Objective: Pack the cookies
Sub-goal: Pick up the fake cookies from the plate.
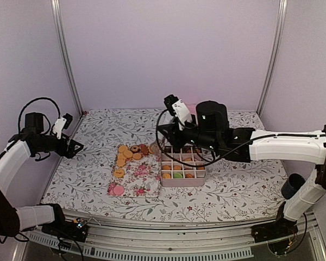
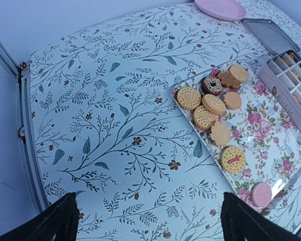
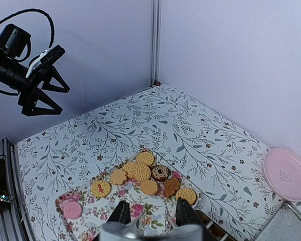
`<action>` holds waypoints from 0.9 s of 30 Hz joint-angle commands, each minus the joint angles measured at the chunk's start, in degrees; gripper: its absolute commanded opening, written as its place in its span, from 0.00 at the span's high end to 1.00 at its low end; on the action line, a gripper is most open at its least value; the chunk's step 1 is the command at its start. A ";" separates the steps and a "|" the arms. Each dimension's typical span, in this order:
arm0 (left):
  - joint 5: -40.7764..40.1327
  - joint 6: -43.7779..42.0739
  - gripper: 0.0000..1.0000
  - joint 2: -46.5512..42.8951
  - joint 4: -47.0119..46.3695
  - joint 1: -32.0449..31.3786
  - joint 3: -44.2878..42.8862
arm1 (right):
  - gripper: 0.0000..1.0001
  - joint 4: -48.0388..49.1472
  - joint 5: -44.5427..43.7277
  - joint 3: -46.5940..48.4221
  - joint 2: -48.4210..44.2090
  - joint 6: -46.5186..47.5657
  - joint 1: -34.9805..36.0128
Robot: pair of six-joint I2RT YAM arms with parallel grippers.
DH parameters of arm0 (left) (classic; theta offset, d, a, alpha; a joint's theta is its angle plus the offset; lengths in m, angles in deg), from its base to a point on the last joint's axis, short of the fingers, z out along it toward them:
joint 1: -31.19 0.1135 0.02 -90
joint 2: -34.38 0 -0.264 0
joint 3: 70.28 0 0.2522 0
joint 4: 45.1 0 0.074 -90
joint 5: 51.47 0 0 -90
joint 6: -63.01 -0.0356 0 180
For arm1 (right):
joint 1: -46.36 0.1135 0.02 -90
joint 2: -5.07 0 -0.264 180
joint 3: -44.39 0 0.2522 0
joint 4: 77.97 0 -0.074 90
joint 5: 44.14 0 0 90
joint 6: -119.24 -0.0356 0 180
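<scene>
The cookies [image 1: 131, 153] lie in a loose pile at the far end of a floral tray [image 1: 137, 179]; they are mostly golden, with one dark brown. One pink one lies at the tray's near end. A white divided box [image 1: 183, 183] right of the tray holds several cookies, one of them green. My right gripper [image 1: 164, 142] hangs part open, holding clear tongs, above the tray's far right corner, next to the box. In the right wrist view it [image 3: 153, 213] is just short of the pile [image 3: 145, 173]. My left gripper [image 1: 75, 148] is open and empty, raised left of the tray. In the left wrist view it [image 2: 153, 226] hangs over the cloth, with the cookies [image 2: 210, 105] to its right.
A pink plate [image 3: 287, 173] lies at the back of the table, partly hidden by the right arm in the top view. A grey metal lid [image 2: 271, 32] lies beside it. Enclosure walls and posts stand close on three sides. The table has a leaf-print cloth [image 2: 115, 110].
</scene>
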 commanded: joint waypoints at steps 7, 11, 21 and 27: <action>-0.23 -1.52 0.01 -1.58 0.81 0.54 0.20 | 0.68 4.14 5.51 23.66 26.49 -2.47 -0.03; -0.28 -2.11 0.01 -2.18 1.03 0.53 0.86 | 0.67 4.23 6.44 30.22 32.84 -2.52 -0.05; -0.56 -2.82 0.01 -2.43 1.12 0.54 1.57 | 0.64 5.11 11.71 37.34 41.11 -6.62 -0.09; -0.47 -2.91 0.01 -2.64 1.30 0.54 1.49 | 0.63 5.11 11.78 38.12 44.09 -7.19 -0.14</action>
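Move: The right hand holds the clear tongs. The scalloped cookie on the floral plate lies about 16 cm ahead of it, 18 cm to its left and 28 cm below. At that same depth, the plain round cookie is some 19 cm ahead and 12 cm left, the red-stick cookie about 10 cm ahead and 19 cm left, the chocolate donut roughly 25 cm ahead and 14 cm left. From the idle left hand the scalloped cookie is about 14 cm ahead, 13 cm right and 17 cm down. Still gripping the tongs, the right hand sweeps some 17 cm left from beside the compartment box towards the scalloped cookie and its neighbours, with about 6 cm forward early on. It sinks around 9 cm, mostly mid-sweep and again at the end, tipping the tongs down slightly and turning about 10 degrees counter-clockwise; the tips come close over the cookies, contact not visible. ##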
